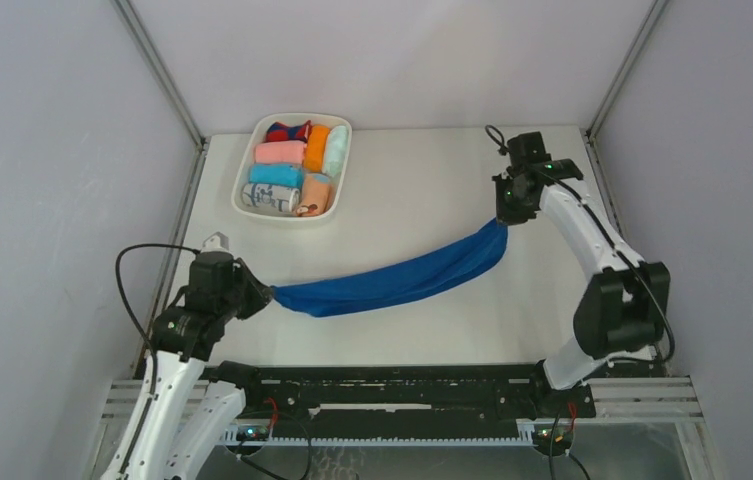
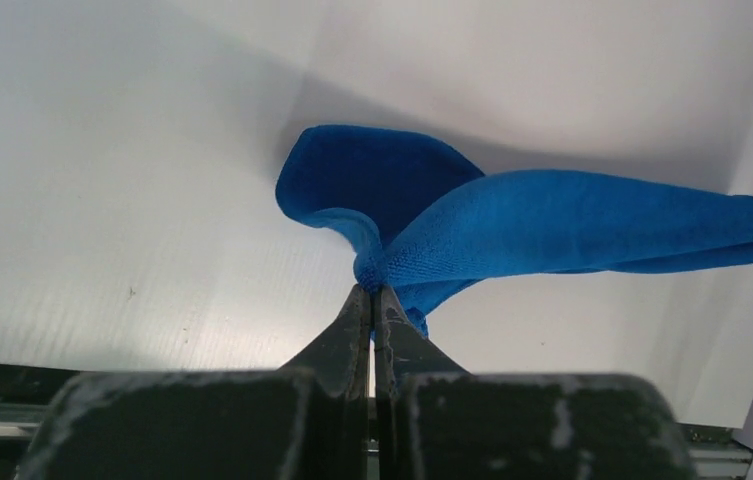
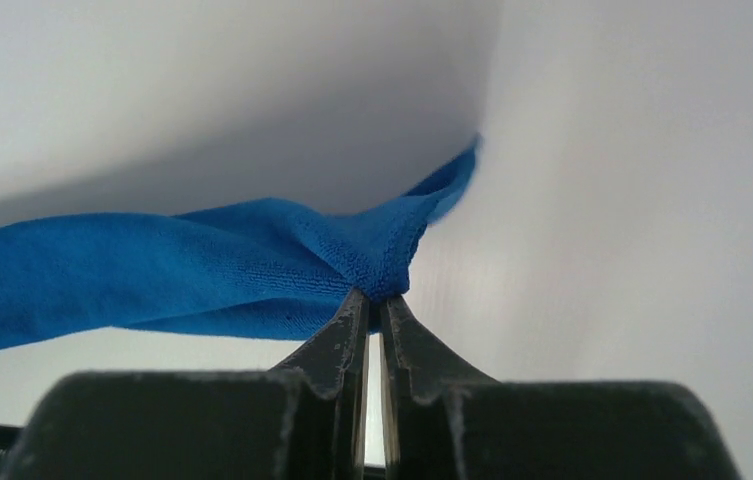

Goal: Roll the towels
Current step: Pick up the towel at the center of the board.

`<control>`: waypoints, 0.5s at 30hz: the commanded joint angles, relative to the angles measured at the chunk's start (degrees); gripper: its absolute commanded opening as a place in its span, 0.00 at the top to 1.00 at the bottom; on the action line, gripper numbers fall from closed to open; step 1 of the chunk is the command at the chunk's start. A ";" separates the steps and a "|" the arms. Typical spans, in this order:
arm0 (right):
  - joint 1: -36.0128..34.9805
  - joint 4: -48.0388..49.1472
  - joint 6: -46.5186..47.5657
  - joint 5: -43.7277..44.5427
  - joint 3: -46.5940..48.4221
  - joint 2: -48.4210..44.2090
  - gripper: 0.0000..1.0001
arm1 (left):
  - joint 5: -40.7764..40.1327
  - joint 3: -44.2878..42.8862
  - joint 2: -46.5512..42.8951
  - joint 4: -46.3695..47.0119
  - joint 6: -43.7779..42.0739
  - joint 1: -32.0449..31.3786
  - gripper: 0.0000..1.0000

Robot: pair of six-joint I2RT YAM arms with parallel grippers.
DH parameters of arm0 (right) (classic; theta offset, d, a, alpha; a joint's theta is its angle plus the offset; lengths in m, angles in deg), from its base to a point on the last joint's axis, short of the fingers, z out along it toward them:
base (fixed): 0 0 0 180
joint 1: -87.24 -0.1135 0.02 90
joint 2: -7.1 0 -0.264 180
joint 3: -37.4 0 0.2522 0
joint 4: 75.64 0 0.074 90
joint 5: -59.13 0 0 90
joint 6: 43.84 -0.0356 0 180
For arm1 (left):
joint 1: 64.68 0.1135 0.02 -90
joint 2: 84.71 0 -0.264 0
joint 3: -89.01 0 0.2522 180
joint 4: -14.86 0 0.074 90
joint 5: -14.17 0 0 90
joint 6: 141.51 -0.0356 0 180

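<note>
A long royal-blue towel hangs stretched between my two grippers, sagging above the table. My left gripper is shut on its left corner, and in the left wrist view the blue towel bunches at the left gripper. My right gripper is shut on the other end, further back on the right. The right wrist view shows the blue towel pinched at the right gripper. A peach-orange rolled towel lies in the white tray.
The white tray at the back left holds several rolled cloths: pink, light blue, plain orange, mint and a white printed one. Grey walls close in on both sides.
</note>
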 commanded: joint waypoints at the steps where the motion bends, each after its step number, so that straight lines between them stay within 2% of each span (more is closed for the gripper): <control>1: -0.57 9.10 -0.10 -1.53 3.22 9.64 0.92 | -1.22 3.69 3.77 11.38 2.57 0.36 1.00; 5: -1.29 13.90 -1.90 -3.91 7.79 17.36 0.77 | -4.74 5.67 8.54 17.30 4.40 1.30 1.00; 9: -1.00 18.51 -3.26 -5.29 4.87 14.47 0.63 | -5.74 7.62 10.90 21.41 6.13 4.67 1.00; 11: 0.43 21.24 -4.19 -6.83 0.16 11.59 0.60 | -5.27 9.25 11.10 23.38 7.26 6.42 1.00; 15: 4.29 26.40 -6.41 -13.57 -8.55 7.12 0.61 | -2.15 12.89 12.34 27.95 9.25 9.91 1.00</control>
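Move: Both hands already hold the blue towel by its ends, stretched between them and sagging. The bare board where its middle is to go lies about 9 cm ahead of the left hand, 24 cm to its right and 15 cm below; from the right hand it is some 6 cm back, 23 cm left and 15 cm below. The white bin stands roughly 36 cm ahead of the left hand and 3 cm right, the rolled orange towel in it 30 cm ahead and 7 cm right. Forward and down go both hands together, swinging the stretched blue towel onto the board. The left keeps its pinch, travelling about 6 cm forward and 5 cm down, drifting left and turning counter-clockwise. The right sinks some 8 cm while reaching forward and slightly left, opens its fingers to let the towel's end go, then starts rising. ##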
